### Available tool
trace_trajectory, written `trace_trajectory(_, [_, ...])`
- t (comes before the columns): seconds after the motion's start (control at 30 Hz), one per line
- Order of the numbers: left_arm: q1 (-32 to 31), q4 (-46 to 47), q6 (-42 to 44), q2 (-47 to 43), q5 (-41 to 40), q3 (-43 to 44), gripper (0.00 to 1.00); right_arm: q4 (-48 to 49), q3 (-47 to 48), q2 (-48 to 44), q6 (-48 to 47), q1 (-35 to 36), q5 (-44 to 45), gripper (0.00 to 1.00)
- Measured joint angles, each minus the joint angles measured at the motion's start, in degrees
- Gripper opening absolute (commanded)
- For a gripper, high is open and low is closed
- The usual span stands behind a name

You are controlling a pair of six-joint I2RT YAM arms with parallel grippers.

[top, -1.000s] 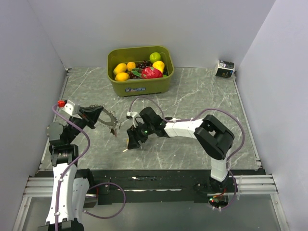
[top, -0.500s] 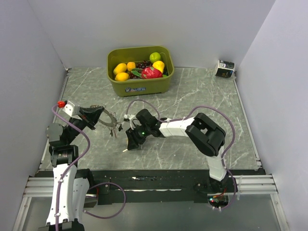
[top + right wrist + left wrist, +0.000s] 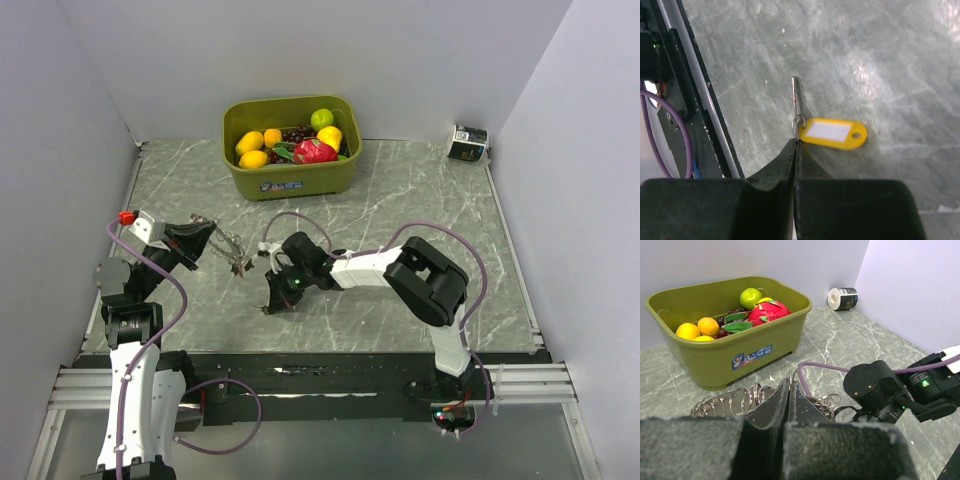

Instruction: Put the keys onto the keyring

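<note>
My left gripper (image 3: pixel 208 236) (image 3: pixel 789 382) is shut on the thin wire of the keyring (image 3: pixel 232 252), a big loop strung with several small silver rings (image 3: pixel 735 399), held above the table's left side. My right gripper (image 3: pixel 274 303) (image 3: pixel 795 141) points down at the table just right of it. Its jaws are closed on the small ring of one of the keys, which has a thin metal shaft (image 3: pixel 796 95) and a yellow plastic tag (image 3: pixel 834 132) with a white label. In the top view the right gripper hides that key. No other keys show.
A green basket (image 3: pixel 290 178) (image 3: pixel 765 347) of fruit stands at the back middle. A small black-and-white roll (image 3: pixel 467 143) (image 3: pixel 842 298) lies in the back right corner. A purple cable (image 3: pixel 830 367) loops over the right arm. White walls close in the marble table.
My right gripper has gone from open to shut, closing on the yellow-tagged key and moving slightly down. My left gripper has stayed nearly still with the keyring.
</note>
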Motion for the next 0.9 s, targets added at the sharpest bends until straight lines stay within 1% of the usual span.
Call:
trace_trajectory(0.17, [0.0,0.0,0.0,0.0,0.3,0.0,0.01,0.2,-4.8,-4.4,-0.1,-1.2,0.4,0.0])
trace_trajectory(0.33, [-0.4,0.4,0.0,0.2,1.9,-0.1,0.01,-2.0,-11.1,-13.8,-1.4,-4.0,1.4,0.0])
trace_trajectory(0.5, [-2.4,0.3,0.7,1.4,3.4,-0.1,0.01,-7.4,-14.0,-23.8,-3.8,-5.2,4.7,0.0])
trace_trajectory(0.67, [-3.6,-1.1,2.0,2.3,3.6,-0.1,0.01,-12.5,-16.0,-27.8,-4.3,-6.4,8.4,0.0])
trace_trajectory(0.7, [-3.7,-1.2,2.1,2.3,3.6,-0.1,0.01,-13.6,-16.5,-28.2,-4.3,-6.9,9.1,0.15])
trace_trajectory(0.73, [-3.7,-1.4,2.3,2.3,3.6,-0.1,0.01,-14.5,-17.0,-28.4,-4.3,-7.5,9.5,0.36])
trace_trajectory(0.77, [-3.8,-1.4,2.4,2.3,3.6,-0.1,0.01,-15.6,-17.3,-28.7,-4.2,-7.9,9.8,0.62])
trace_trajectory(0.83, [-3.8,-1.4,2.6,2.3,3.7,-0.1,0.01,-17.4,-17.4,-29.2,-4.0,-8.6,10.8,0.73])
trace_trajectory(0.87, [-3.9,-1.4,2.6,2.3,3.9,-0.1,0.01,-17.6,-17.4,-29.9,-4.3,-8.6,11.3,0.83])
trace_trajectory(0.9, [-3.9,-1.4,2.6,2.3,4.0,-0.1,0.01,-17.6,-17.6,-30.9,-4.4,-8.6,11.6,0.87])
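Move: The right fingers already pinch the yellow-tagged key at its small ring, right at their tips. The bare table to take it to is some 14 cm to the right, level fore and aft and about 2 cm below. The keyring, still in the left gripper, hangs roughly 8 cm left, 3 cm ahead and 20 cm above the right hand. From the left hand the key lies around 11 cm right, 6 cm back and 28 cm below. Carry the yellow-tagged key about 13 cm to the right, away from the keyring, lifting the right hand some 6 cm on the way and then dipping slightly, while the wrist turns a little clockwise and the fingers tip further down. Open the right fingers wide at the end to let go of the key. Ease the left gripper about 2 cm right and slightly down, keeping it shut on the keyring. ##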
